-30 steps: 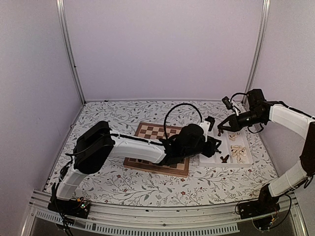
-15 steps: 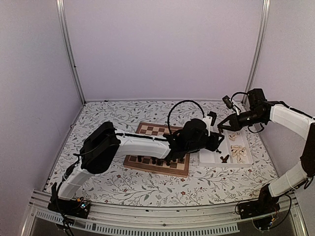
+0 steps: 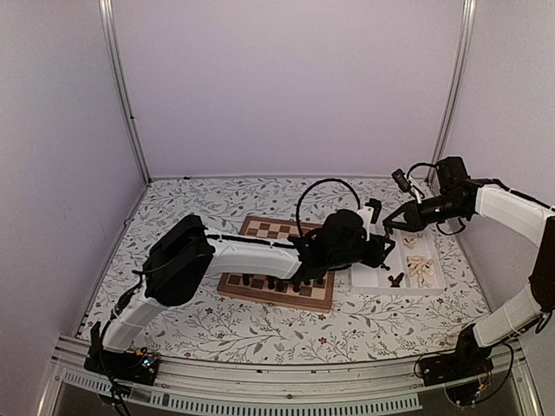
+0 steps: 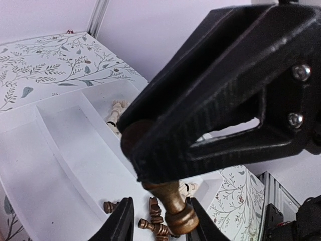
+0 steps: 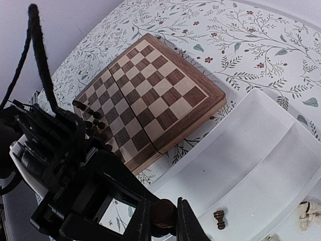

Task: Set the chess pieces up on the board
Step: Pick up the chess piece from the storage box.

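Above the white tray [image 3: 373, 276] my two grippers meet. My right gripper [image 5: 163, 221] is shut on the round top of a dark brown chess piece [image 4: 175, 206], which hangs base down. My left gripper [image 4: 158, 221] stands open around that base: one finger [image 4: 194, 221] touches it and the other [image 4: 123, 223] is apart. In the top view the left gripper [image 3: 384, 247] sits just below the right gripper [image 3: 388, 227]. The board [image 5: 150, 95] carries a row of dark pieces [image 5: 85, 113] along its near edge [image 3: 269, 283].
Loose dark pieces [image 4: 155, 221] lie in one tray compartment, and a single one [image 5: 219, 218] shows in the right wrist view. Cream pieces [image 3: 421, 269] fill the right compartments. My left arm [image 3: 251, 256] stretches low across the board. Walls close in on three sides.
My left wrist has shifted off the board's near row toward the right gripper, uncovering the dark pieces there. Its jaws have narrowed a little. The right arm has stayed still.
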You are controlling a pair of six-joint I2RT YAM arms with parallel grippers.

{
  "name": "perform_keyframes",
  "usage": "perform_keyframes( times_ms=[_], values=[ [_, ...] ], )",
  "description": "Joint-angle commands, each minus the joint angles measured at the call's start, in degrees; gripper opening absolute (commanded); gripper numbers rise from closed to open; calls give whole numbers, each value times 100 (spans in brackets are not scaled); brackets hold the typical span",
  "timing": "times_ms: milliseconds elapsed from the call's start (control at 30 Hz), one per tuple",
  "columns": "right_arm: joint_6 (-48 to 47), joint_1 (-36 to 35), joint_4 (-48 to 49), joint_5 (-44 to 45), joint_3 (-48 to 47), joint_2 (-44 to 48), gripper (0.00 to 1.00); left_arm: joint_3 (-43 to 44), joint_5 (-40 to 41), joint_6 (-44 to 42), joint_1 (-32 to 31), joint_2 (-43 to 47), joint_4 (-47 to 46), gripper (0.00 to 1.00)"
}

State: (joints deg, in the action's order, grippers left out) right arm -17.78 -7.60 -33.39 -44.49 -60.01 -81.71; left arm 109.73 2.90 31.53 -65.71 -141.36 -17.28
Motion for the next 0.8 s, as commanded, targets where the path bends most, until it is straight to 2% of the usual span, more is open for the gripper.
perform_keyframes(
  times_ms=[0,300,633,767],
  values=[
    [9,-22,68,-16,43,139,8,195,-219,-104,3,-45,-136,38],
    [-39,-20,67,-76,124,171,8,90,-142,252,122,-14,-189,34],
    [-50,-23,76,-46,162,217,9,149,-367,312,189,-120,-294,16],
    [-59,-20,94,-54,198,184,9,157,-417,261,199,-120,-355,16]
  ],
)
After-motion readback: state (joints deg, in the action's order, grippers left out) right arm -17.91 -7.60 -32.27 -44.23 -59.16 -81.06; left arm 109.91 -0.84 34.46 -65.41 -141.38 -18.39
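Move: The dark chess piece hangs in the right hand's closed fingers, its middle roughly 2 cm below that hand point and 1 cm nearer the base. From the left hand its middle is about 2 cm up, 1 cm ahead and 1 cm right. In the box, some 13 cm below the left hand, one loose dark piece lies level and 4 cm right, a dark cluster 4 cm back and 6 cm right, the white pieces 1 cm back and 13 cm right. The left fingers close from both sides and pinch the lower end of the dark piece, stopping on it part-shut. As they close, the left hand eases only about 1 cm back, right and up, twisting roughly 5 degrees. The right hand stays put, keeping its own grip on the upper part. ##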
